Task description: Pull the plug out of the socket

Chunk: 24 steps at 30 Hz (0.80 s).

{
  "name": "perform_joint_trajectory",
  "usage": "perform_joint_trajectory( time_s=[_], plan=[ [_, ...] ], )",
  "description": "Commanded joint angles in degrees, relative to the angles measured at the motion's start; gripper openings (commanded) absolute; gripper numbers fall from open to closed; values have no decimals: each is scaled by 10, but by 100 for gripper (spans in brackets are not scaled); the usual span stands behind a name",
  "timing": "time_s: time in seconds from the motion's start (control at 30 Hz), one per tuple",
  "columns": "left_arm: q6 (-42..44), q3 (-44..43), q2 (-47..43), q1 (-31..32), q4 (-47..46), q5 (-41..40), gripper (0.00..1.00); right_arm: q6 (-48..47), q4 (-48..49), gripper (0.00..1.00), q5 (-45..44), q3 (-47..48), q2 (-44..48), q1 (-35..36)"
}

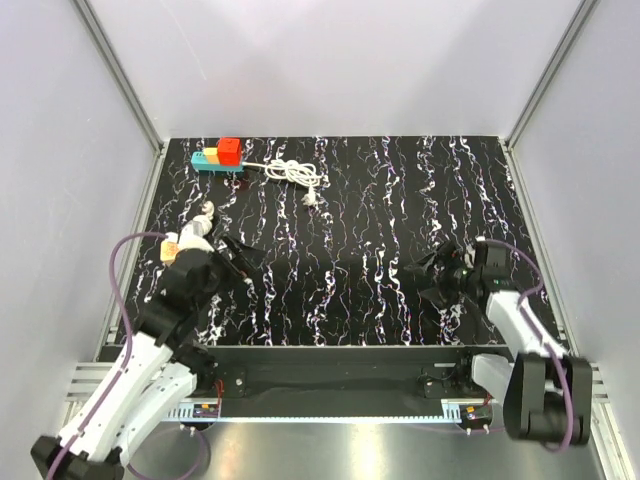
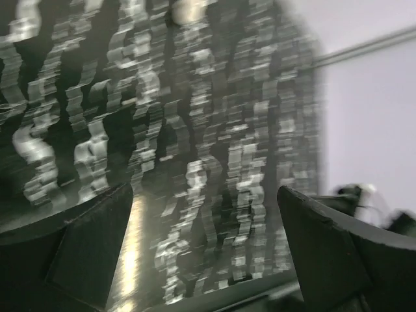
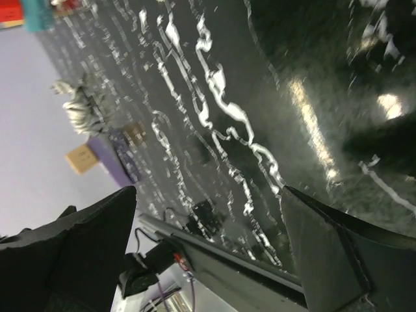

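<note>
The socket, a short teal-blue power strip [image 1: 207, 159], lies at the far left of the black marbled mat. A red plug block [image 1: 229, 150] and an orange block [image 1: 211, 153] sit in it. Its white cord [image 1: 292, 172] lies coiled to its right. My left gripper [image 1: 240, 262] is open and empty, well in front of the strip. In the blurred left wrist view [image 2: 205, 192] only mat shows between its fingers. My right gripper [image 1: 432, 280] is open and empty at the right, far from the strip. The right wrist view [image 3: 208, 190] shows a teal corner [image 3: 36, 13] at the top left.
The white cord's free end [image 1: 310, 198] lies on the mat just in front of the coil. Grey walls with metal posts [image 1: 120, 75] close in the left, right and back. A black rail [image 1: 330, 365] runs along the near edge. Purple cables [image 1: 118, 270] loop off both arms.
</note>
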<state>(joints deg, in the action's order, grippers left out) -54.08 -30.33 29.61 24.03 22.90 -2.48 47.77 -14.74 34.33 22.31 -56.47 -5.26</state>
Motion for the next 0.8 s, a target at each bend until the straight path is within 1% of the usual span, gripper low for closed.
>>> perform_joint_trajectory(
  time_s=[0.0,0.07,0.1,0.13,0.17,0.2,0.23,0.27,0.3,0.33,0.37,0.4,0.43,0.47,0.53,0.57,0.6,0.63,0.67,0.7,0.77],
  plan=[
    [66,-60,60,-2,132,-57,99,-78,28,100,-24,67,-57,0],
    [70,-86,72,-4,170,-85,99,-75,72,100,14,77,-86,0],
    [68,-97,79,-5,200,-101,99,-53,160,100,53,74,-94,3],
    [80,-104,79,-7,203,-113,99,-31,219,100,58,65,-101,10],
    [101,-118,79,-9,203,-108,99,-7,266,100,46,63,-123,21],
    [127,-126,80,-12,200,-110,99,-1,285,100,17,77,-143,34],
    [143,-136,84,-24,201,-115,99,-7,285,100,9,98,-165,77],
    [157,-159,89,-35,203,-115,99,-11,288,100,9,146,-223,93],
    [182,-173,105,-49,212,-114,99,-14,300,100,20,169,-252,113],
    [194,-185,113,-80,213,-107,99,-9,319,100,28,188,-282,131],
    [208,-205,121,-96,214,-102,99,-2,338,100,35,221,-337,162],
    [228,-211,136,-114,213,-98,99,16,373,100,49,238,-364,175],
    [236,-217,148,-152,215,-96,99,25,392,100,57,255,-389,187],
    [245,-231,159,-174,218,-85,99,34,413,100,65,284,-433,215],
    [267,-242,203,-229,227,-50,99,57,459,100,83,315,-472,241],
    [272,-255,217,-239,232,-46,99,71,482,99,92,344,-505,265],
    [272,-257,240,-240,238,-52,99,77,488,100,104,360,-521,278],
    [273,-256,247,-259,236,-80,99,80,491,100,108,373,-532,290],
    [276,-250,252,-261,230,-87,99,84,500,100,113,394,-550,299],
    [288,-247,263,-264,222,-110,99,87,504,100,121,402,-557,321],
    [298,-234,273,-267,209,-149,99,86,514,100,126,413,-567,339]
  ],
)
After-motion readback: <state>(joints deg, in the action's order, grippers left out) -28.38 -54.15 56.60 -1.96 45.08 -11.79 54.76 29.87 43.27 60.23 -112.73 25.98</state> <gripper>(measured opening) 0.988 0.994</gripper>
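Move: The orange plug, standing on the far end of the purple socket, is some 23 cm to the left hand's left, 7 cm ahead and 16 cm below. The socket's middle lies 20 cm left of that hand, level with it, and the white cord bundle 19 cm left and 14 cm ahead. From the right hand the orange plug is about 60 cm left, 7 cm ahead and slightly lower; the loose white plug is 27 cm left and 20 cm ahead. Nothing is touched yet; both open hands head for the purple socket and its orange plug. The left dips, rises again while swinging left, then starts sinking, about 15 cm over with a little forward, tipping its fingers down and rolling its left side up some 30 degrees. The right reaches forward, then sweeps left low over the table, 23 cm in all, turning counter-clockwise and levelling its fingers, and ends close to the loose white plug. ##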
